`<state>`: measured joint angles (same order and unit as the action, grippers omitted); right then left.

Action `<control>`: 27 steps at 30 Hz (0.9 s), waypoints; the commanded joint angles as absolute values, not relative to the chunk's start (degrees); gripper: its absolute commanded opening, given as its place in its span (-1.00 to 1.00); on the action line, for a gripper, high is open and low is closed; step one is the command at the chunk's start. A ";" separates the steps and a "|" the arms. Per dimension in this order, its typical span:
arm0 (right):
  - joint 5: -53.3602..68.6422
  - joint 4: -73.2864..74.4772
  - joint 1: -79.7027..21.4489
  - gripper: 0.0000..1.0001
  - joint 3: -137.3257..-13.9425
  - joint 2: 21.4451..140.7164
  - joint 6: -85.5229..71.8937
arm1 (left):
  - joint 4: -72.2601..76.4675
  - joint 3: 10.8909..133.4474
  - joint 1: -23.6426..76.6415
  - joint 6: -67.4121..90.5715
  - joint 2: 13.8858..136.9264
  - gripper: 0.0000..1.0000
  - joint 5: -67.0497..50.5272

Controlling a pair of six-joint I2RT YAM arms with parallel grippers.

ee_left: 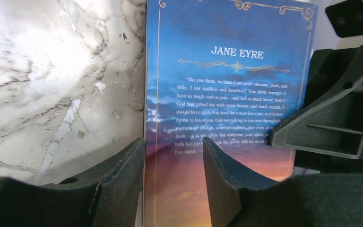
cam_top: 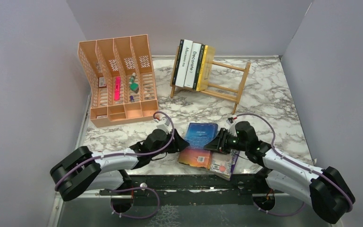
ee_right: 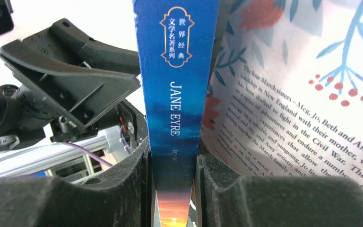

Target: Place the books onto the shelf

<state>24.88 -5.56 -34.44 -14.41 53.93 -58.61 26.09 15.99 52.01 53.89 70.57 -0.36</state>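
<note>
A blue-orange book (cam_top: pixel 201 135) titled Jane Eyre rests tilted on a purple floral book (cam_top: pixel 226 165) near the table's front edge. My right gripper (ee_right: pixel 172 151) is shut on the blue-orange book (ee_right: pixel 179 71), one finger against each face beside the spine; the purple floral book (ee_right: pixel 302 94) lies just right of it. My left gripper (ee_left: pixel 174 144) is open at the opposite edge of the blue-orange book (ee_left: pixel 227 71), one finger beside the edge and one over the cover. The shelf (cam_top: pixel 242 82) at the back holds black (cam_top: pixel 180 61), white (cam_top: pixel 192 64), dark green and yellow books upright at its left end.
An orange perforated file organiser (cam_top: pixel 118 80) with small items stands at the back left. The two grippers (cam_top: pixel 182 144) (cam_top: pixel 216 143) face each other closely across the book. Grey walls close in the marble table (cam_top: pixel 274 99) on three sides.
</note>
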 commanded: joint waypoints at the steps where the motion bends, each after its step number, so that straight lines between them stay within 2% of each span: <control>1: 18.93 -5.24 -34.29 -0.99 -19.98 52.44 -53.52 | 29.45 13.24 52.40 54.70 62.83 0.04 7.07; 5: 17.57 -0.34 -34.28 -0.99 -24.94 50.66 -48.85 | 25.49 11.37 52.34 52.76 52.58 0.28 11.96; 11: 11.72 12.45 -34.28 -0.99 -36.95 46.95 -39.69 | 6.25 16.46 52.35 47.75 38.08 0.64 22.82; 19: 1.71 20.85 -34.29 -0.99 -51.78 46.13 -31.23 | -10.19 25.56 52.36 41.62 30.15 0.71 28.81; 27: -13.60 24.53 -34.32 -0.99 -66.42 54.71 -26.32 | -15.81 32.02 52.31 37.40 33.60 0.75 31.05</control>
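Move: The right hand holds the blue Jane Eyre book by its spine edge; its free slot on the shelf, right of the yellow book, lies about 30 cm ahead, 5 cm right and 10 cm higher. The yellow book stands some 30 cm ahead, level sideways; the floral book lies about 6 cm back and 6 cm right. From the left hand the slot is about 30 cm ahead, 14 cm right. Right hand raises the pinched blue book some 20 cm and forward towards the shelf; left opens, retreating up-left. ##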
